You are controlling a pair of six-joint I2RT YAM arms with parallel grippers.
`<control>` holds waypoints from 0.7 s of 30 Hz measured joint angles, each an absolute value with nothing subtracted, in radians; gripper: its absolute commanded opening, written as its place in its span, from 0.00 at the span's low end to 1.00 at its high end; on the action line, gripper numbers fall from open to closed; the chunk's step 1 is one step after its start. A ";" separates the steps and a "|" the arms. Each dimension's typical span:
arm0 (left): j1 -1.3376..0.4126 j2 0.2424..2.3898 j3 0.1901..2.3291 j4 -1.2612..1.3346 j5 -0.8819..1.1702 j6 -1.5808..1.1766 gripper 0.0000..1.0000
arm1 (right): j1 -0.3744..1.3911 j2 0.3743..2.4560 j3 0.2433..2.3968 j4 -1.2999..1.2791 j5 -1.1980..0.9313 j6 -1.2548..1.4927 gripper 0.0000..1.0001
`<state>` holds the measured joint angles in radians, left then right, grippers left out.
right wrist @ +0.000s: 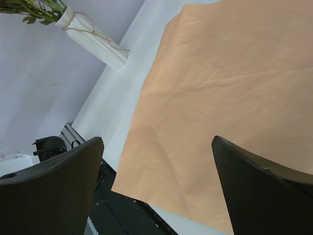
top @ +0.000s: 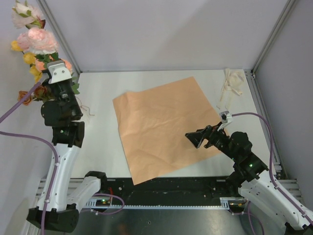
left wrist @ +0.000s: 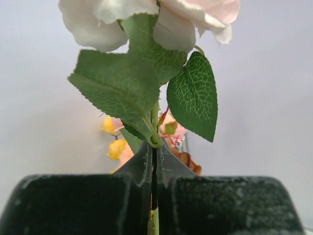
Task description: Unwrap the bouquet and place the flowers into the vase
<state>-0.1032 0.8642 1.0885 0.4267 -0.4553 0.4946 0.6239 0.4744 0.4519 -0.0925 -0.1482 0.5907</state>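
Note:
My left gripper (top: 46, 66) is raised at the far left and shut on the thin green stem of a single flower. The other flowers' pink, yellow and rust blooms fan out from the vase toward the back left corner. In the left wrist view the fingertips (left wrist: 155, 147) pinch a stem under broad green leaves (left wrist: 122, 83). The cream ribbed vase (right wrist: 93, 38) shows only in the right wrist view, with green leaves (right wrist: 29, 10) at its mouth; in the top view the left arm hides it. My right gripper (top: 198, 138) hovers open and empty over the paper's right part.
The peach-orange paper sheet (top: 166, 125) lies flat and unfolded mid-table, also filling the right wrist view (right wrist: 220, 88). The cream ribbon (top: 232, 84) lies loose at the back right corner. Grey walls enclose the table; a black rail (top: 171, 188) runs along the near edge.

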 measured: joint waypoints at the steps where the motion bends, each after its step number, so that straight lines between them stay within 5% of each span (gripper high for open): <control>1: -0.099 0.875 1.089 0.426 -0.443 0.483 0.00 | 0.622 0.472 0.451 -0.093 -0.148 0.591 0.99; 21: -0.014 0.942 0.995 0.487 -0.377 0.401 0.00 | 0.600 0.459 0.451 -0.094 -0.167 0.593 0.99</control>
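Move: The left hand holds the pale pink rose stem high up. The white vase stands below it, its middle about 8 cm ahead, 7 cm to the left and some 40 cm down. The flowers already in it are roughly 12 cm ahead, 6 cm left and 8 cm lower than the hand; the brown paper's middle is about 4 cm ahead and 37 cm right, on the table. From the idle right hand the vase is some 14 cm ahead, 54 cm left and 10 cm below. With its shut fingers still pinching the rose stem just below the leaves, the left hand goes forward about 4 cm towards the vase and the flowers in it, first almost level. Then it sinks ever faster, some 5 cm in all, lowering the stem towards the vase mouth while the wrist, still pointing forward and up, hardly tips; whether the stem's lower end is inside the vase can't be seen. ##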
